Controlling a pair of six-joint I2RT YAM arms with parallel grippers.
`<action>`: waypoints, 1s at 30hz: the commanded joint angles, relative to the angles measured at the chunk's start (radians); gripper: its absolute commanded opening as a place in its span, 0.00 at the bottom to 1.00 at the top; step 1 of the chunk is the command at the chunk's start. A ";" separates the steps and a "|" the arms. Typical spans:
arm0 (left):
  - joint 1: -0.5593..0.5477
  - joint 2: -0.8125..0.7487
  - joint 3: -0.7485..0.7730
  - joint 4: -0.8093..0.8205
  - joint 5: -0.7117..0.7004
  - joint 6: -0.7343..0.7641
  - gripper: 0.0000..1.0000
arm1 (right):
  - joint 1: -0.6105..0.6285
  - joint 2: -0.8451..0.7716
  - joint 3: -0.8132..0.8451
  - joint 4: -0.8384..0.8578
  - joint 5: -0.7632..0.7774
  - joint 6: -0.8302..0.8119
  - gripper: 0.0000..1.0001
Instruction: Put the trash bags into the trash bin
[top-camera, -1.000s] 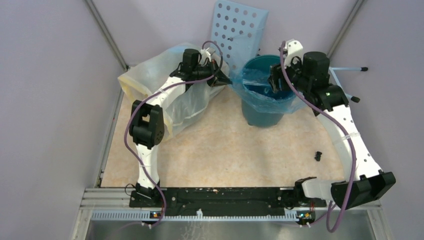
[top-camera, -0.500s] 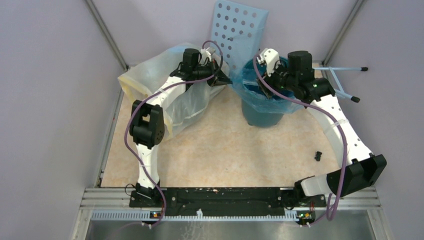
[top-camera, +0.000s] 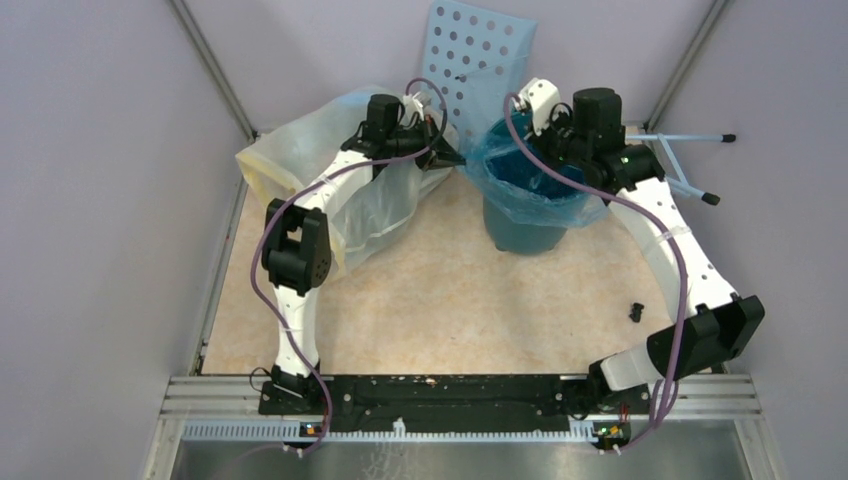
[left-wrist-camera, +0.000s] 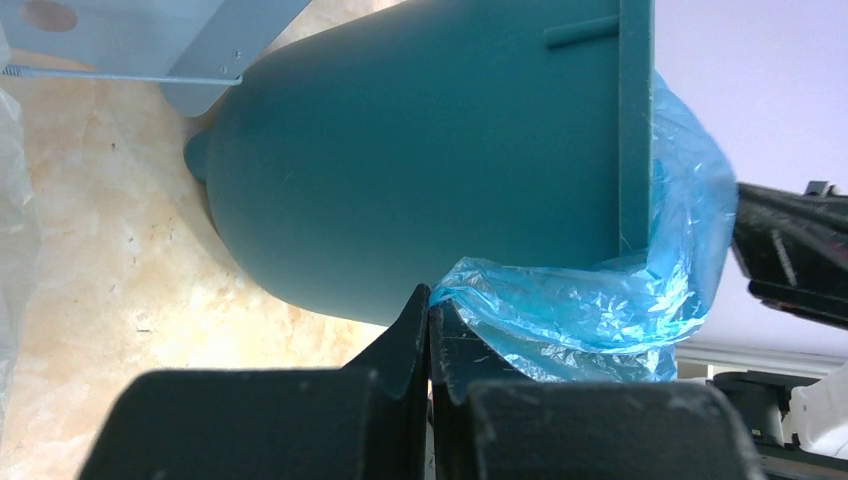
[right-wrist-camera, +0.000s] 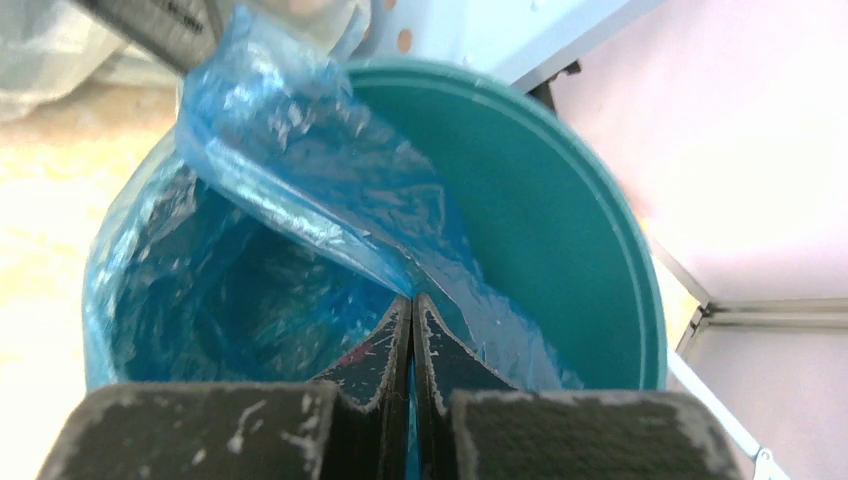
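Observation:
The dark-teal trash bin stands at the back of the table. The light-blue trash bag lies inside it and drapes over its near and left rim. My left gripper is shut on the bag's edge just outside the bin's left rim; the left wrist view shows the pinch, the bag and the bin wall. My right gripper is over the bin's mouth. In the right wrist view it is shut on a fold of the bag inside the bin.
A large whitish bag lies under my left arm. A pale-blue perforated panel leans behind the bin. A thin blue rod frame stands at the right. A small black piece lies on the table. Walls close in on both sides.
My right wrist has swung left and toward the back over the bin, keeping hold of the bag fold. My left arm has not moved.

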 joint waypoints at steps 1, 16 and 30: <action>-0.006 0.028 0.054 0.026 0.014 0.015 0.01 | -0.037 0.067 0.135 0.032 -0.002 0.070 0.00; -0.043 0.091 0.158 0.059 0.031 0.013 0.01 | -0.234 0.381 0.523 -0.110 -0.216 0.277 0.00; -0.058 0.141 0.191 0.136 0.039 -0.059 0.00 | -0.323 0.583 0.748 -0.199 -0.233 0.394 0.00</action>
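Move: The bin's far-right rim, where the right hand's pinched bag edge is going, lies about 12 cm ahead, 5 cm right and 3 cm below. The bin itself stands right under that hand, the perforated board some 20 cm ahead and 14 cm left, the blue stand about 15 cm ahead and 27 cm right. The left hand, still pinching the bag, has the bin about 16 cm to its right. Right hand draws its pinched bag edge about 13 cm forward and rightward towards the far rim; left eases right. ##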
